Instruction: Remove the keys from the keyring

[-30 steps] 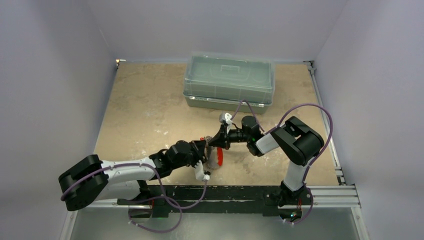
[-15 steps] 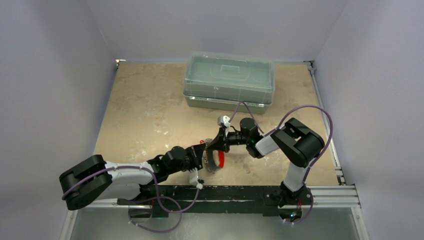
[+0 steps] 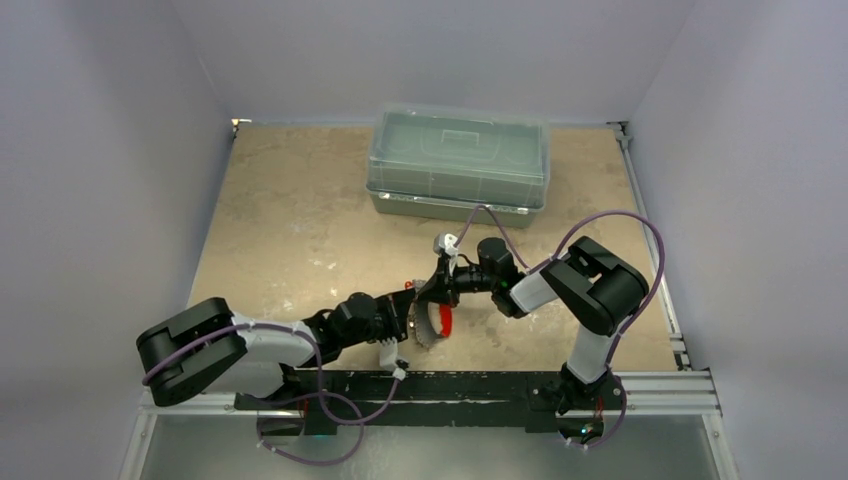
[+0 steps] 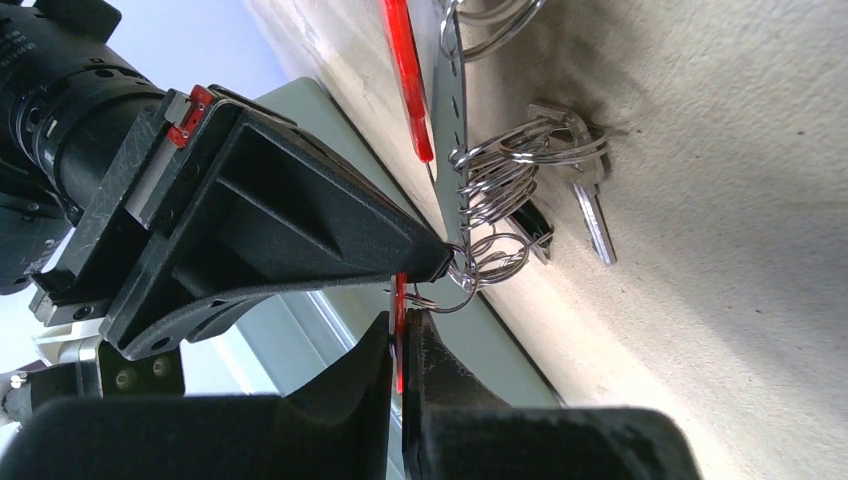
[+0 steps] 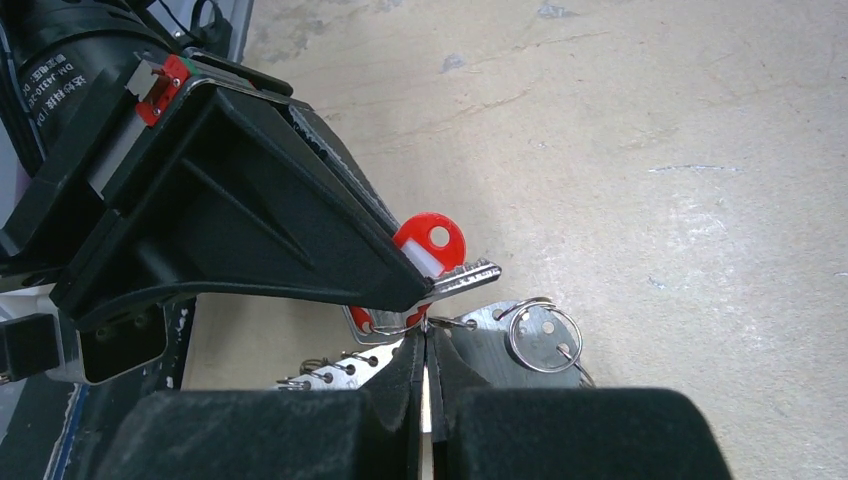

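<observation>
Both grippers meet at the keyring [image 3: 433, 326], a small crescent plate with a red edge, held near the table's front middle. My left gripper [image 4: 400, 325] is shut on the red head of one of the keys [image 5: 430, 240]; its silvery blade [image 5: 472, 278] sticks out past the jaw tips. My right gripper [image 5: 425, 338] is shut on a thin metal loop [image 5: 400, 326] at the holed plate of the keyring [image 5: 490, 349]. More wire loops [image 4: 500, 180] hang off the keyring [image 4: 452, 90]. Other silvery keys [image 4: 592, 215] lie against the table.
A large clear plastic box [image 3: 458, 165] stands at the back middle, behind the grippers. A black rail [image 3: 470, 385] carrying both arm bases runs along the near edge. Grey walls close the table in on the left, back and right.
The left arm has swung its elbow forward and the keyring has shifted slightly nearer. The right gripper followed it a little. Both grippers stayed shut.
</observation>
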You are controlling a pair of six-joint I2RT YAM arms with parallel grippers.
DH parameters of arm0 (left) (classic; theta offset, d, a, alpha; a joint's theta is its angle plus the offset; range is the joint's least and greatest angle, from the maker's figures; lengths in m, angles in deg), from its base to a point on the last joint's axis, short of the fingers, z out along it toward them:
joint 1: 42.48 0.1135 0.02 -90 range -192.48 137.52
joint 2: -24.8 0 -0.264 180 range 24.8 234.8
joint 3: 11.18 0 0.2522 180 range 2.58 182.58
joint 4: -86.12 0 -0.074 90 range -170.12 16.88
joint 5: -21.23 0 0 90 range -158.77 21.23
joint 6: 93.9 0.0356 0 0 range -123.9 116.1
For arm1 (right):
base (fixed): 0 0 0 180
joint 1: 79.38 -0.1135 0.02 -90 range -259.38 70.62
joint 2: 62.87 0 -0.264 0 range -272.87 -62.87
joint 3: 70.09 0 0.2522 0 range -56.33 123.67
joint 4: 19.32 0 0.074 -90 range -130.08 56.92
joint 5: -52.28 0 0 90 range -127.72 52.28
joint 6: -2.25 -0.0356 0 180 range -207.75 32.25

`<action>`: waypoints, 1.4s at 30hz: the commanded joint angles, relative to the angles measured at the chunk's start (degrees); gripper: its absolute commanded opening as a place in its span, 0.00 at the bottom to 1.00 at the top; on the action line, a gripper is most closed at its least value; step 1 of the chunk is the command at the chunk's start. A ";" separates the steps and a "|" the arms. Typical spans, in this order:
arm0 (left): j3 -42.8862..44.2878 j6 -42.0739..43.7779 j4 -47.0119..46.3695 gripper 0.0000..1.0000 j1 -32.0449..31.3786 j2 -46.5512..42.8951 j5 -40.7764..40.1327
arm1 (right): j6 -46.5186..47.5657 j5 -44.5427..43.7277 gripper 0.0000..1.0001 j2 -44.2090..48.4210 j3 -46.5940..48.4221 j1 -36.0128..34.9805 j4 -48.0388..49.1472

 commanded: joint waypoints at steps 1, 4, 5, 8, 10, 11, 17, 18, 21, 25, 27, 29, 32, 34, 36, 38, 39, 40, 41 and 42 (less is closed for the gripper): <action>1.50 0.91 0.62 0.00 -1.34 0.30 7.93 | 0.36 1.76 0.00 3.85 1.42 -0.94 8.80; 1.50 -1.26 3.29 0.00 -1.26 -2.21 7.10 | 1.28 3.92 0.04 4.17 0.64 -0.16 9.61; 1.41 -2.00 4.08 0.00 -1.26 -3.36 6.83 | 1.33 4.25 0.08 4.36 0.14 0.32 10.40; 0.79 -3.75 6.10 0.00 -1.30 -6.65 5.98 | 1.74 5.44 0.19 4.86 -1.10 1.71 12.09; 0.39 -4.89 6.95 0.00 -1.26 -8.49 5.44 | 2.87 5.78 0.24 5.30 -2.25 2.10 13.22; 0.20 -5.42 7.42 0.00 -1.26 -9.67 5.32 | 3.71 5.85 0.26 5.49 -2.65 2.09 13.30; -0.25 -7.47 8.39 0.00 -1.26 -13.38 5.17 | 6.08 6.70 0.38 6.66 -3.83 2.09 12.47; -0.41 -7.69 8.42 0.00 -1.26 -13.84 5.17 | 7.45 6.89 0.39 6.96 -4.09 2.11 12.30; -0.93 -7.90 8.46 0.00 -1.18 -15.23 5.44 | 9.11 7.40 0.40 7.77 -4.78 2.10 11.70; -1.05 -8.74 8.98 0.00 -1.17 -16.66 6.03 | 11.36 7.64 0.42 8.25 -5.89 2.17 11.17; -0.97 -8.84 8.96 0.00 -1.17 -17.01 6.13 | 11.87 7.57 0.42 8.20 -6.18 2.09 11.21; -0.90 -9.04 8.91 0.00 -1.22 -17.07 6.13 | 11.80 7.65 0.42 8.00 -6.04 2.10 11.11; -0.54 -9.48 8.99 0.00 -1.17 -16.99 5.97 | 11.54 8.52 0.42 7.25 -5.90 2.01 11.25; -0.42 -9.62 8.97 0.00 -1.12 -16.98 5.81 | 10.54 9.20 0.41 6.57 -6.07 2.01 12.29; -0.29 -9.79 9.06 0.00 -1.09 -16.98 5.57 | 10.02 9.49 0.41 6.23 -6.02 1.93 12.64; -0.12 -10.13 9.06 0.00 -1.08 -17.06 5.29 | 9.95 9.73 0.41 6.17 -6.09 1.87 12.71; -0.04 -10.26 9.14 0.00 -1.08 -17.13 5.19 | 10.03 9.99 0.42 6.09 -6.16 1.83 12.76; 0.04 -10.41 9.18 0.00 -1.02 -17.23 5.05 | 10.04 10.29 0.42 6.08 -6.23 1.78 12.92; 0.08 -10.46 9.19 0.00 -0.93 -17.38 5.06 | 10.04 10.44 0.43 6.00 -6.46 1.68 13.23; 0.03 -10.57 9.19 0.00 -0.83 -17.54 5.08 | 10.04 10.36 0.43 5.87 -6.64 1.53 13.78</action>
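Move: The left hand already grips the red key. The ring it hangs on lies about 2 cm to that hand's right and 1 cm lower, while the right hand's closed fingers already pinch that ring. From the right hand the red key is about 2 cm left and 1 cm ahead; the metal plate's middle is some 4 cm back, 3 cm right and 3 cm down, and the black tag roughly 5 cm back, level sideways and 4 cm down. The right hand lets the ring slip out of its pinch, its shut fingers parting to a bit under half open as it rises about 4 cm over the plate, easing 1 to 2 cm back and to the right, and rolls its forward side up by some 15 to 20 degrees. The left hand keeps its grip on the red key and climbs along with it, about 3.5 cm up and then 2 cm back, its fingertips tilting up by some 10 degrees. ##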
